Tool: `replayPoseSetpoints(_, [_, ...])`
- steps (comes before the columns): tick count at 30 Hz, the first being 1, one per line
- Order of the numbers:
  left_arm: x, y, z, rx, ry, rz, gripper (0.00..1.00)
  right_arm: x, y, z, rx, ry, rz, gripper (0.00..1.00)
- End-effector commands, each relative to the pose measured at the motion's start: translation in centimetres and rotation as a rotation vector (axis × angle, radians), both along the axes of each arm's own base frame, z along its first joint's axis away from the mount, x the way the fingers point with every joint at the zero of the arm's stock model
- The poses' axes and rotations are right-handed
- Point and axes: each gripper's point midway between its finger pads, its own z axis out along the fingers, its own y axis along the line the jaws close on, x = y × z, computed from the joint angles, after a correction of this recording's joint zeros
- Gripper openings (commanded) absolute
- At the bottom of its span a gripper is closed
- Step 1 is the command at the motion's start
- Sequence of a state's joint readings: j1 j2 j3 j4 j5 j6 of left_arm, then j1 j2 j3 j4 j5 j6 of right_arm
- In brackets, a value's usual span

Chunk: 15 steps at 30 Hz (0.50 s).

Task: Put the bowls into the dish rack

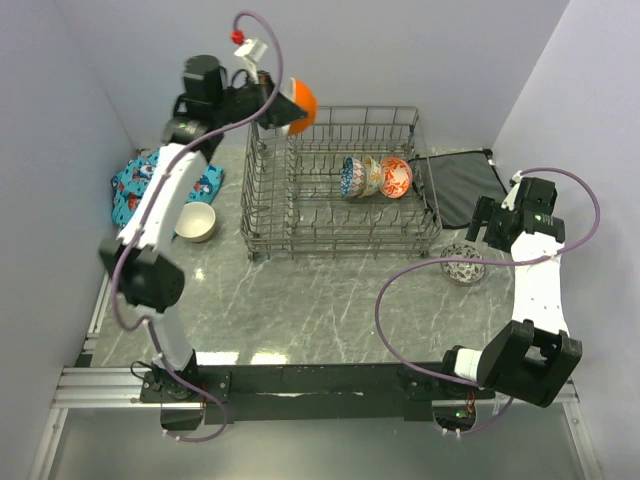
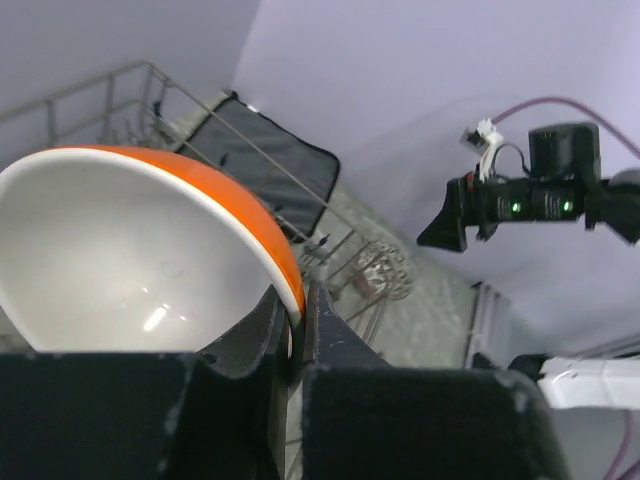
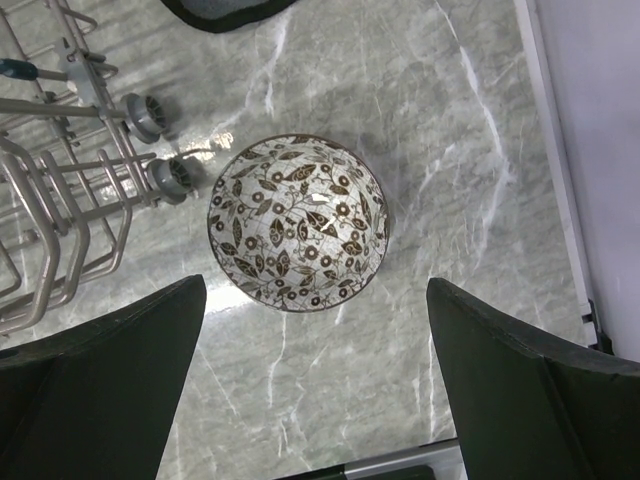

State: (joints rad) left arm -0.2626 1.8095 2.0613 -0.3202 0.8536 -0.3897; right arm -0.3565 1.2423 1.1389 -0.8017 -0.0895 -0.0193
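My left gripper (image 1: 274, 110) is shut on the rim of an orange bowl with a white inside (image 1: 299, 105), held high over the back left corner of the grey wire dish rack (image 1: 300, 235). In the left wrist view the bowl (image 2: 130, 260) fills the left side, its rim pinched in the gripper (image 2: 297, 320). Three bowls stand in the rack: blue patterned (image 1: 350, 178), cream with leaves (image 1: 371, 176), orange-red patterned (image 1: 397, 176). A plain cream bowl (image 1: 196, 222) sits left of the rack. My right gripper (image 3: 315, 380) is open above the black-and-white patterned bowl (image 3: 297, 223), which is also seen from above (image 1: 463, 263).
A flat dark grey mat (image 1: 462, 182) lies right of the rack. A blue patterned cloth (image 1: 135, 190) lies at the far left by the wall. The rack's small wheels (image 3: 150, 120) are close to the left of the patterned bowl. Walls close in on three sides.
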Motion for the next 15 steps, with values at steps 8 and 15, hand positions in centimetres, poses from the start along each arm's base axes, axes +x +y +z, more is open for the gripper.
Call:
replayPoseSetpoints(8, [5.0, -6.5, -2.7, -0.18, 0.153, -0.082, 0.01, -1.3, -0.8, -1.0, -0.036, 0.003, -0.033, 0.99])
replayPoseSetpoints(15, [8.2, -8.5, -8.5, -0.218, 0.23, -0.12, 0.01, -1.6, -1.7, -1.4, -0.052, 0.031, -0.049, 0.99])
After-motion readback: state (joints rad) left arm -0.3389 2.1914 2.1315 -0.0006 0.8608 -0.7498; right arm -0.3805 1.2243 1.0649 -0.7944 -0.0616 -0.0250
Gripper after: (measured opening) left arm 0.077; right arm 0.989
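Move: Below the left hand, which already pinches the orange bowl by its rim, the free rack place beside the blue-patterned bowl lies about 3 cm ahead, 9 to the right and 34 down. The blue-patterned bowl stands 5 cm right of that place, the yellow-flowered one 9 and the red-and-white one 15. From the right hand, the brown floral bowl lies about 2 cm ahead, 3 left and 14 down; a dark mat lies some 21 cm ahead. Carrying the orange bowl down over the rack, the left hand sinks about 11 cm while going some 8 cm forward and 8 cm right, towards the free place by the blue-patterned bowl. Its wrist rolls some 20 degrees, forward side dropping, and the fingers keep their pinch on the rim. The right hand, wide open, eases about 2 cm down and 2 cm back over the floral bowl. ##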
